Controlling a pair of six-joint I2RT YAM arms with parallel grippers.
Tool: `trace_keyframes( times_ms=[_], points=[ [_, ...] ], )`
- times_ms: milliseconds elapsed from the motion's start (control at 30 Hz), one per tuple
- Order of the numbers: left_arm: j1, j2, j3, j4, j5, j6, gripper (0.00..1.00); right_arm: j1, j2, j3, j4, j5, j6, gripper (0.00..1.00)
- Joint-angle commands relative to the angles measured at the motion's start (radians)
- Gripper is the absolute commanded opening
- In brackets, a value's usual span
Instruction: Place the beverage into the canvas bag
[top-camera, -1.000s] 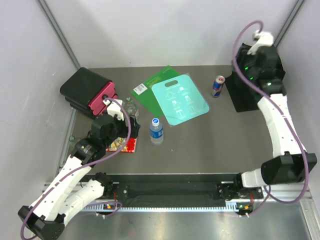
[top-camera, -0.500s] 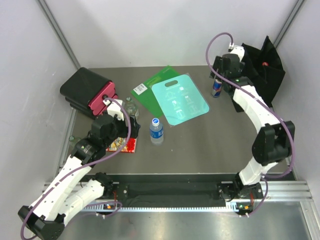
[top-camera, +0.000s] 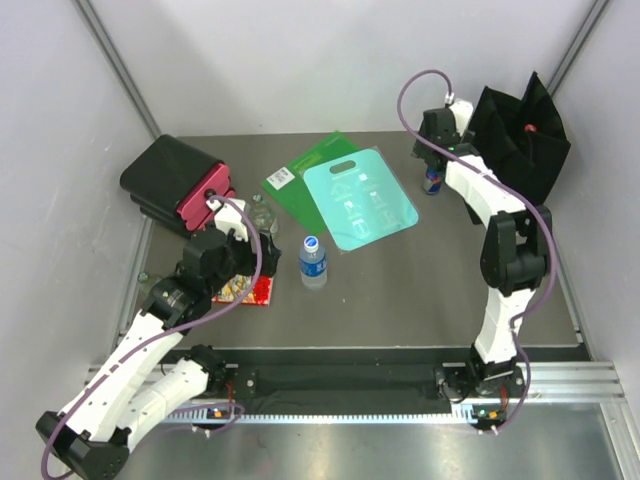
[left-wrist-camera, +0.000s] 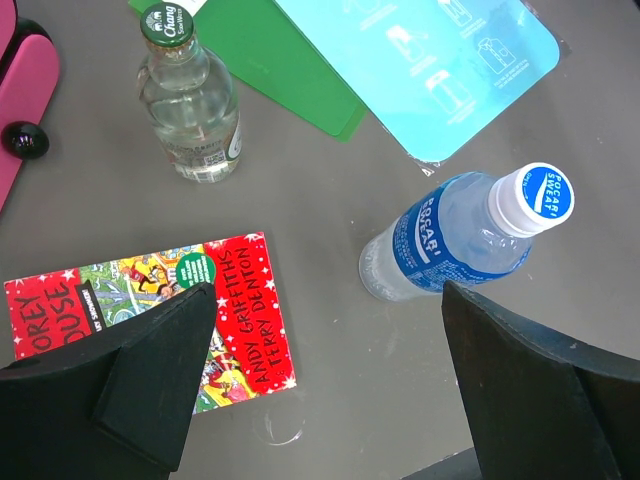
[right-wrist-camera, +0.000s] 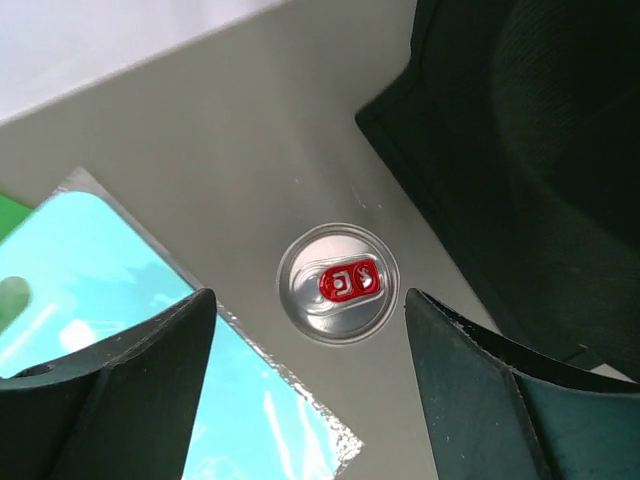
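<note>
The beverage, a silver-topped can (right-wrist-camera: 338, 284) with a red tab, stands upright on the table just left of the canvas bag (top-camera: 520, 135), a floppy black tote at the back right. My right gripper (right-wrist-camera: 308, 300) hovers straight above the can, open, one finger on each side and clear of it. From the top view the can (top-camera: 432, 181) is mostly under that gripper (top-camera: 436, 150). The bag's dark fabric (right-wrist-camera: 540, 150) fills the right of the right wrist view. My left gripper (left-wrist-camera: 328, 300) is open and empty above the table at the left.
A Pocari Sweat bottle (left-wrist-camera: 455, 235) and a green-capped glass bottle (left-wrist-camera: 190, 105) stand near the left gripper, with a red book (left-wrist-camera: 150, 315) beside them. A teal board (top-camera: 360, 205) lies over a green sheet (top-camera: 300, 170). A black hard case with red edge (top-camera: 178, 185) sits at the back left.
The right arm has swung left from over the bag to above the can, and its jaws have opened wider. The bag now stands unfolded. The left arm has not moved.
</note>
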Motion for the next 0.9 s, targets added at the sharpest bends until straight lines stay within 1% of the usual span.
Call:
trace_keyframes(
  times_ms=[0, 100, 233, 300, 400, 433, 500, 533, 600, 633, 700, 733, 767, 800, 867],
  points=[
    [-0.004, -0.010, -0.002, 0.047, 0.008, 0.013, 0.98, 0.002, 0.059, 0.063, -0.009, 0.056, 0.031, 0.76],
    [-0.004, -0.010, -0.002, 0.047, 0.008, 0.011, 0.98, 0.002, 0.088, 0.067, -0.013, 0.096, 0.034, 0.76],
    [-0.006, -0.007, -0.002, 0.047, 0.008, 0.013, 0.98, -0.004, 0.114, 0.063, 0.003, 0.073, 0.026, 0.75],
    [-0.004, -0.009, -0.002, 0.049, 0.002, 0.013, 0.98, -0.006, 0.114, 0.046, 0.039, 0.063, 0.006, 0.72],
    [-0.004, -0.007, -0.002, 0.047, -0.003, 0.013, 0.98, -0.007, 0.096, 0.015, 0.089, 0.053, -0.032, 0.65],
    [-0.004, -0.009, -0.002, 0.047, -0.003, 0.014, 0.98, -0.007, 0.091, 0.001, 0.100, 0.052, -0.047, 0.59],
    [-0.006, -0.006, 0.000, 0.047, -0.003, 0.014, 0.98, -0.007, 0.075, -0.011, 0.137, 0.041, -0.069, 0.52],
    [-0.006, -0.006, -0.002, 0.047, -0.003, 0.014, 0.98, -0.007, 0.070, -0.019, 0.148, 0.024, -0.092, 0.45],
    [-0.006, -0.004, 0.000, 0.047, -0.003, 0.014, 0.98, -0.007, 0.056, -0.023, 0.161, 0.011, -0.112, 0.35],
    [-0.006, -0.004, -0.002, 0.047, -0.003, 0.014, 0.98, -0.006, 0.052, -0.025, 0.163, 0.001, -0.132, 0.23],
    [-0.006, -0.002, -0.002, 0.047, -0.003, 0.014, 0.98, -0.006, 0.030, -0.028, 0.166, -0.011, -0.153, 0.13],
    [-0.006, -0.001, -0.002, 0.046, -0.004, 0.014, 0.98, -0.004, 0.019, -0.032, 0.165, -0.025, -0.173, 0.05],
    [-0.004, -0.002, 0.000, 0.044, -0.004, 0.016, 0.98, -0.004, 0.007, -0.038, 0.161, -0.035, -0.182, 0.01],
    [-0.004, -0.002, -0.002, 0.046, -0.004, 0.014, 0.98, -0.003, -0.022, -0.045, 0.161, -0.049, -0.196, 0.00],
    [-0.006, -0.004, -0.002, 0.044, -0.007, 0.013, 0.98, 0.003, -0.053, -0.057, 0.145, -0.081, -0.225, 0.00]
  ],
)
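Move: The Red Bull can stands almost straight below the open right hand, its middle about 9 cm down, 1 cm ahead and 1 cm to the right. The black canvas bag is some 20 cm to the can's right and 3 cm farther out; the light blue board lies about 20 cm to the can's left and 3 cm nearer. From the left hand the can is roughly 30 cm ahead, 43 cm to the right and 12 cm lower. Down by about 5 cm, nearly straight, the right hand brings its open fingers around the upper part of the can, easing forward about 1 cm. It then stops sinking and closes, pinching the can from both sides just below the rim, and keeps this grip while the wrist rolls some 5 degrees, its left side dipping. ##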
